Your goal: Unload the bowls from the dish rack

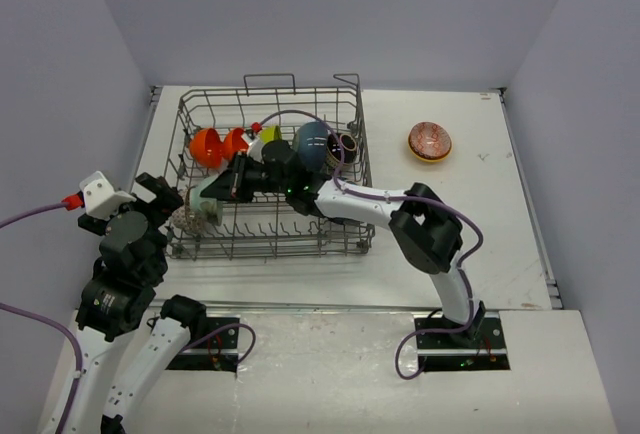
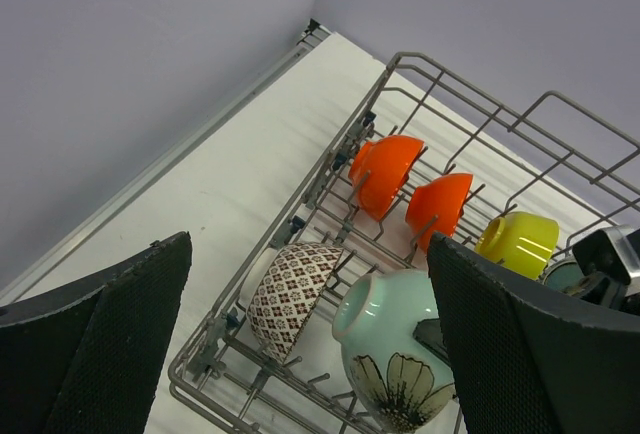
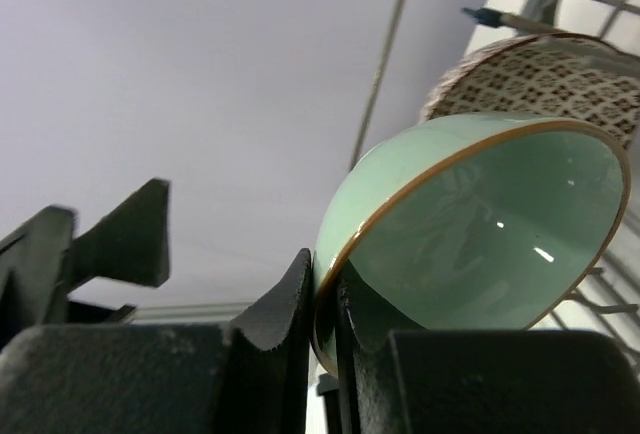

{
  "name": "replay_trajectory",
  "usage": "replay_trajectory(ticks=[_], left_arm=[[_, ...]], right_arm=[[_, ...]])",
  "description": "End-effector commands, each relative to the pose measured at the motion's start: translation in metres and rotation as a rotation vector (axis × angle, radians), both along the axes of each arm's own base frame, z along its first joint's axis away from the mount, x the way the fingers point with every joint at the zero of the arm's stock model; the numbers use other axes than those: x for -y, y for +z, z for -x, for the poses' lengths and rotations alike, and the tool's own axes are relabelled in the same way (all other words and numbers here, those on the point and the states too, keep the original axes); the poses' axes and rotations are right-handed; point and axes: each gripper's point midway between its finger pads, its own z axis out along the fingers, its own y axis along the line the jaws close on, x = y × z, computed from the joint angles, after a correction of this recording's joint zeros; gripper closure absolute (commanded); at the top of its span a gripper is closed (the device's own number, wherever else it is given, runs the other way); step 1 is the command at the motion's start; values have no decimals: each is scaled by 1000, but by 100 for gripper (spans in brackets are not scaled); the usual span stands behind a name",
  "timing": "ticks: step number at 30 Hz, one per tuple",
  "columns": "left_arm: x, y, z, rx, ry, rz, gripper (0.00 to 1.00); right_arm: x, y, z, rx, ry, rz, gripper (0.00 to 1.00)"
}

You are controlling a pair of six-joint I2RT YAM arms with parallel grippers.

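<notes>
The grey wire dish rack (image 1: 270,251) holds several bowls: two orange-red (image 1: 205,146) (image 1: 236,142), a yellow one (image 1: 268,134), a dark blue one (image 1: 312,146), and a patterned one (image 1: 185,219) at the front left corner. My right gripper (image 3: 328,304) reaches into the rack and is shut on the rim of a pale green flowered bowl (image 3: 480,234), which sits tilted next to the patterned bowl (image 3: 540,79). My left gripper (image 2: 310,354) hovers open just outside the rack's left end, looking at the green bowl (image 2: 395,344) and the patterned bowl (image 2: 290,294).
A brown patterned bowl (image 1: 429,141) lies on the table right of the rack. A dark bowl (image 1: 346,144) stands near the rack's right wall. Walls close in on the left, back and right. The right arm (image 1: 360,204) stretches across the rack's front half.
</notes>
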Motion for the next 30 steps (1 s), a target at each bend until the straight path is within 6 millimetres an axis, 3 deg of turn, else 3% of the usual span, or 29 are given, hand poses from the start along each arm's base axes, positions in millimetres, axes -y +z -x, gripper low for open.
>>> replay_trajectory(ticks=[1,8,9,11,12,13,15,17,18,19,20,23,24,27,29,30], left_arm=[[1,6,-3,20,0,-6,0],[-7,7,4,20,48,9,0],[-8,7,5,22,53,11,0],[-8,8,5,25,51,13,0],[-8,7,5,24,51,13,0],[-8,7,5,23,53,11,0],[-7,7,4,21,50,11,0],[-7,7,4,25,46,12,0],[-7,7,4,23,46,10,0],[-7,6,3,21,45,10,0],[-6,6,3,21,42,10,0],[-5,6,2,19,38,8,0],[-5,6,1,16,37,7,0],[-4,6,0,17,32,7,0],[-3,5,-1,13,27,6,0],[-2,5,-2,7,24,2,0]], right_arm=[[15,120,24,149,60,-237,100],[44,177,9,295,9,-226,100],[58,195,3,361,-18,-229,100],[76,211,-8,436,-68,-188,100],[91,220,-22,466,-111,-172,100],[110,236,-22,493,-145,-155,100],[146,247,-49,584,-262,-88,100],[185,260,-55,670,-339,-6,100],[210,264,-74,694,-431,41,100],[229,260,-79,698,-467,108,100],[265,271,-92,765,-576,179,100],[325,260,-110,831,-708,411,100],[359,253,-129,818,-797,514,100],[423,203,-158,730,-865,816,100],[458,181,-175,693,-884,977,100],[466,149,-195,636,-850,1080,100]])
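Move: The right hand already holds the green bowl by its rim just above the rack; the stack on the table (patterned bowl in yellow one) lies about 49 cm to its right, 18 cm ahead and 20 cm below. The lattice-patterned bowl is 11 cm left, level ahead. On the way, some 14 cm lower, the blue bowl sits 26 cm right and 2 cm ahead. From the left hand the stack is roughly 62 cm right, 23 cm ahead, 28 cm below. Right hand lifts the pinched green bowl, then swings it some 40 cm right and forward towards the stack. ##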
